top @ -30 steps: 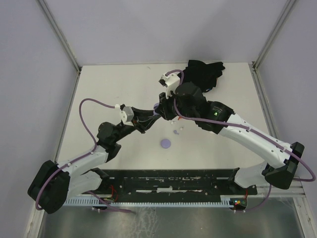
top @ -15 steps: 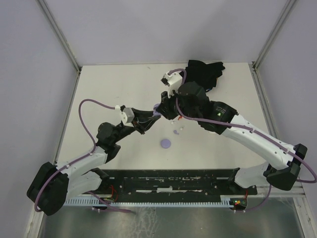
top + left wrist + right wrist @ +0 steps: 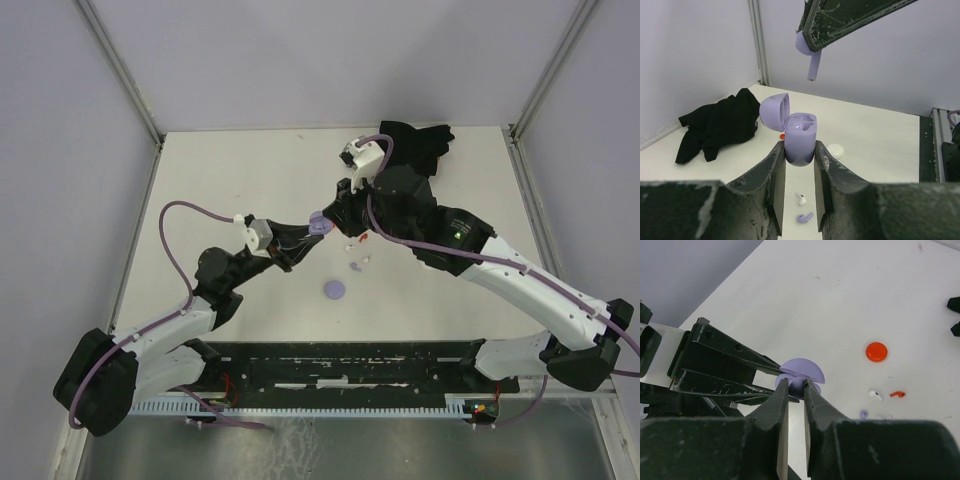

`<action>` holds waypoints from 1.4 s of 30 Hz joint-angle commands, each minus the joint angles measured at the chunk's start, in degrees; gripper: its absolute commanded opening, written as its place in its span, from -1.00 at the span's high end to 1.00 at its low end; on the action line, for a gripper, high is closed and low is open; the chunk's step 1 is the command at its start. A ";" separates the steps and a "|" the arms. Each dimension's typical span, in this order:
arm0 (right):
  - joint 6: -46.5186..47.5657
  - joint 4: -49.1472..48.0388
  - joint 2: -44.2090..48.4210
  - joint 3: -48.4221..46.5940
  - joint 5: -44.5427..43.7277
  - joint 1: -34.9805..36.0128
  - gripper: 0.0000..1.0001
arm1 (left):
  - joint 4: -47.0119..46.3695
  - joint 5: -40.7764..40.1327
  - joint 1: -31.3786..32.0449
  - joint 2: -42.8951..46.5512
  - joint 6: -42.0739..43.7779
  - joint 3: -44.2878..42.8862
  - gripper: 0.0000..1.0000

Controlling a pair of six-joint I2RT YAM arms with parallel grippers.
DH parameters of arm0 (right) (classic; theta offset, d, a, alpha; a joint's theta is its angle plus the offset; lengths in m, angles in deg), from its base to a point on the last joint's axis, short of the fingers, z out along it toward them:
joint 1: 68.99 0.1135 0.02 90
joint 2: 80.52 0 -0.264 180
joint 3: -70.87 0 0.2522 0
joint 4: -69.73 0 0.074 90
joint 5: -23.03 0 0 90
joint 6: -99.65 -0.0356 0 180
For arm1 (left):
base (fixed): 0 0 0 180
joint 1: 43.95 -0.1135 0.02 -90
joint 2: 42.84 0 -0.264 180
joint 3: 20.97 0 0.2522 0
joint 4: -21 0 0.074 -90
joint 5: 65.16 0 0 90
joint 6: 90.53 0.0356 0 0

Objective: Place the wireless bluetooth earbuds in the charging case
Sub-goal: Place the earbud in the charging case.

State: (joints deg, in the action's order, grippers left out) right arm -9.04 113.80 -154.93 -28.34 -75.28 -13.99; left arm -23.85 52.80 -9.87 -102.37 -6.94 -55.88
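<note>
My left gripper (image 3: pixel 800 151) is shut on the lavender charging case (image 3: pixel 800 137), held upright with its lid (image 3: pixel 774 111) swung open to the left. The right gripper (image 3: pixel 797 385) is shut on a lavender earbud (image 3: pixel 810 57), which hangs stem down just above the case's open top. From above, the case (image 3: pixel 319 224) shows between the two grippers. A white earbud (image 3: pixel 801 199) and another lavender earbud (image 3: pixel 805 217) lie on the table under the left fingers. A red earbud (image 3: pixel 897 394) lies beside the white one (image 3: pixel 874 395).
A black cloth (image 3: pixel 415 145) is bunched at the far right of the table. A lavender disc (image 3: pixel 335 290) lies nearer the arms, a red disc (image 3: pixel 876 351) beyond the loose earbuds, and a white disc (image 3: pixel 835 150) to the right of the case.
The right arm has shifted right and back, carrying the lavender earbud, so the case now shows from above. The left arm has stayed put with the case.
</note>
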 commanded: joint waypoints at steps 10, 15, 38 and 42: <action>-4.36 -6.27 -0.01 3.90 1.16 -0.18 0.91 | -4.48 -1.55 -0.07 1.83 1.08 0.38 0.95; -5.79 -7.10 -0.12 4.22 1.97 -0.16 0.91 | -4.63 -1.81 -0.05 1.74 0.98 0.46 0.95; -12.82 -0.75 -3.18 1.19 -3.27 -0.17 0.31 | -6.03 -6.30 -0.07 1.05 3.13 2.44 0.95; -14.43 2.03 -4.14 -0.64 -5.28 -0.21 0.03 | -5.99 -6.67 -0.07 0.74 3.71 2.69 0.95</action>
State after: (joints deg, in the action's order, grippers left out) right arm -21.17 113.43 -158.63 -24.80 -77.08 -14.03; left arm -25.82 48.43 -9.84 -101.56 -6.81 -53.17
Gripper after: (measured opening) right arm 0.447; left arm 0.323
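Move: The open charging case, still in the left fingers, lies about 5 cm below the right hand, some 1 cm ahead and 2 cm to its left; the right fingers pinch the earbud, stem down. From the left hand the case is just past the fingertips: 1 cm ahead, 2 cm right, 1 cm up. On the table, roughly 33 cm below the right hand: red disc 15 cm straight ahead; white earbud 8 cm ahead, 5 right; red earbud 11 ahead, 8 right. Bring the right gripper down about 5 cm onto the open case, easing some 1.5 cm left and tipping the fingers about 10 degrees farther down, so the earbud's stem goes into the forward socket; then open the fingers around it. Keep the case pinched in the left gripper: raise it about 1 cm, then let it sink 1.5 cm and drift slightly left as the right comes down. ##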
